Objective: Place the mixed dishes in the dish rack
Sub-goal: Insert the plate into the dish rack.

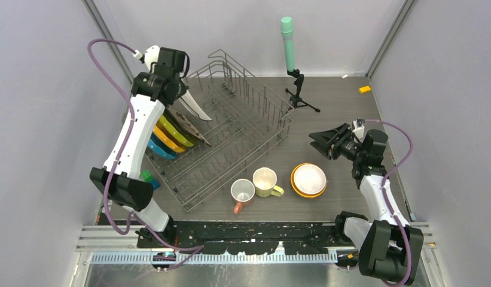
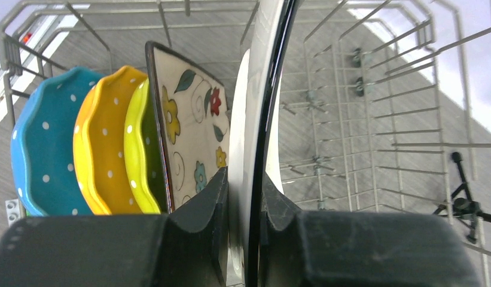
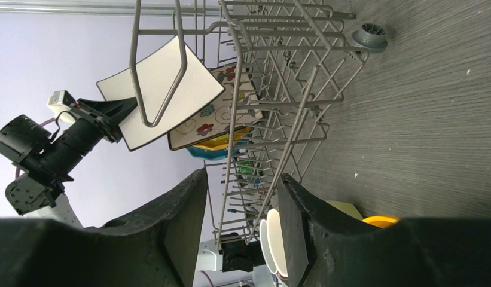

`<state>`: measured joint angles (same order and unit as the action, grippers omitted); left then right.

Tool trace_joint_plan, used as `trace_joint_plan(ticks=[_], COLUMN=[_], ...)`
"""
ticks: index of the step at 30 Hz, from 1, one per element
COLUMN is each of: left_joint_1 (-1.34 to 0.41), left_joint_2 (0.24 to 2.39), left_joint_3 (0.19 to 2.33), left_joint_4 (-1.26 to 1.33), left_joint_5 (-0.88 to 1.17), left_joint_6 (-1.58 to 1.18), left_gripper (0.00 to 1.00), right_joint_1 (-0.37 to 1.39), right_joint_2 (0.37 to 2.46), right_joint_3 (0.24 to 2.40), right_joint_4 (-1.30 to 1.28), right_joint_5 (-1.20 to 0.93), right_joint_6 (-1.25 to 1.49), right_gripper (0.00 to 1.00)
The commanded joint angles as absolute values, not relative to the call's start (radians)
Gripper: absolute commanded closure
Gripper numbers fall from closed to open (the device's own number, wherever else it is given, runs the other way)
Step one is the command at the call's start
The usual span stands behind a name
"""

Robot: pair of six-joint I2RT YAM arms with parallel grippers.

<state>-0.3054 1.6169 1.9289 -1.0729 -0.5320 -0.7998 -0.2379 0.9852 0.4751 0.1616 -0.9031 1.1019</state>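
Observation:
The grey wire dish rack (image 1: 255, 156) lies left of centre. Blue (image 2: 42, 149), orange (image 2: 102, 149) and yellow-green (image 2: 141, 149) dotted plates stand on edge at its left end, then a flowered square plate (image 2: 192, 125). My left gripper (image 2: 246, 179) is shut on a white square plate (image 2: 261, 89) with a dark rim, held on edge above the rack beside the flowered plate. On the table stand a pink mug (image 1: 242, 192), a pale-yellow mug (image 1: 265, 181) and a white bowl (image 1: 308, 178) nested in an orange bowl (image 1: 296, 188). My right gripper (image 1: 317, 142) hovers open and empty behind the bowls.
A green-topped cylinder on a black tripod (image 1: 287, 42) stands behind the rack. A small orange block (image 1: 365, 89) lies at the back right. A small blue-green box (image 1: 148, 178) sits by the rack's near left corner, next to the left arm.

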Motion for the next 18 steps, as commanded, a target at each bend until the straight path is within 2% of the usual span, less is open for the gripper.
trace_joint_plan(ticks=[1,13,18], left_joint_1=[-0.299,-0.298,-0.295], left_joint_2=[1.603,1.679,1.697], left_joint_3=[1.993,1.992,1.945], left_joint_4=[-1.051,-1.110,-1.054], left_joint_5=[-0.594,-0.601,-0.584], left_joint_6=[-0.847,-0.857,-0.858], left_gripper=[1.00,1.00,1.00], right_joint_1=[-0.238,-0.225,-0.219], right_joint_2=[0.993,1.008,1.008], right_joint_3=[0.499,0.506,0.504], right_joint_4=[0.228,0.234,0.224], right_joint_5=[-0.916,-0.901,-0.900], right_joint_6=[1.117,1.112,1.101], right_gripper=[0.48,0.48,0.48])
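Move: The left hand holds the white plate above the rack slot next to the flower plate; the slot's middle is about 18 cm below the hand, 5 cm back and 3 cm to its right. The flower plate is some 6 cm back, neither left nor right, and about 16 cm down. The green plate lies roughly 7 cm back and 5 cm left at that same depth. From the right hand the slot is about 37 cm left, 5 cm ahead and 5 cm lower. Keeping its pinch, the left hand lowers the white plate about 5 cm towards the slot, tipping roughly 10 degrees down. ##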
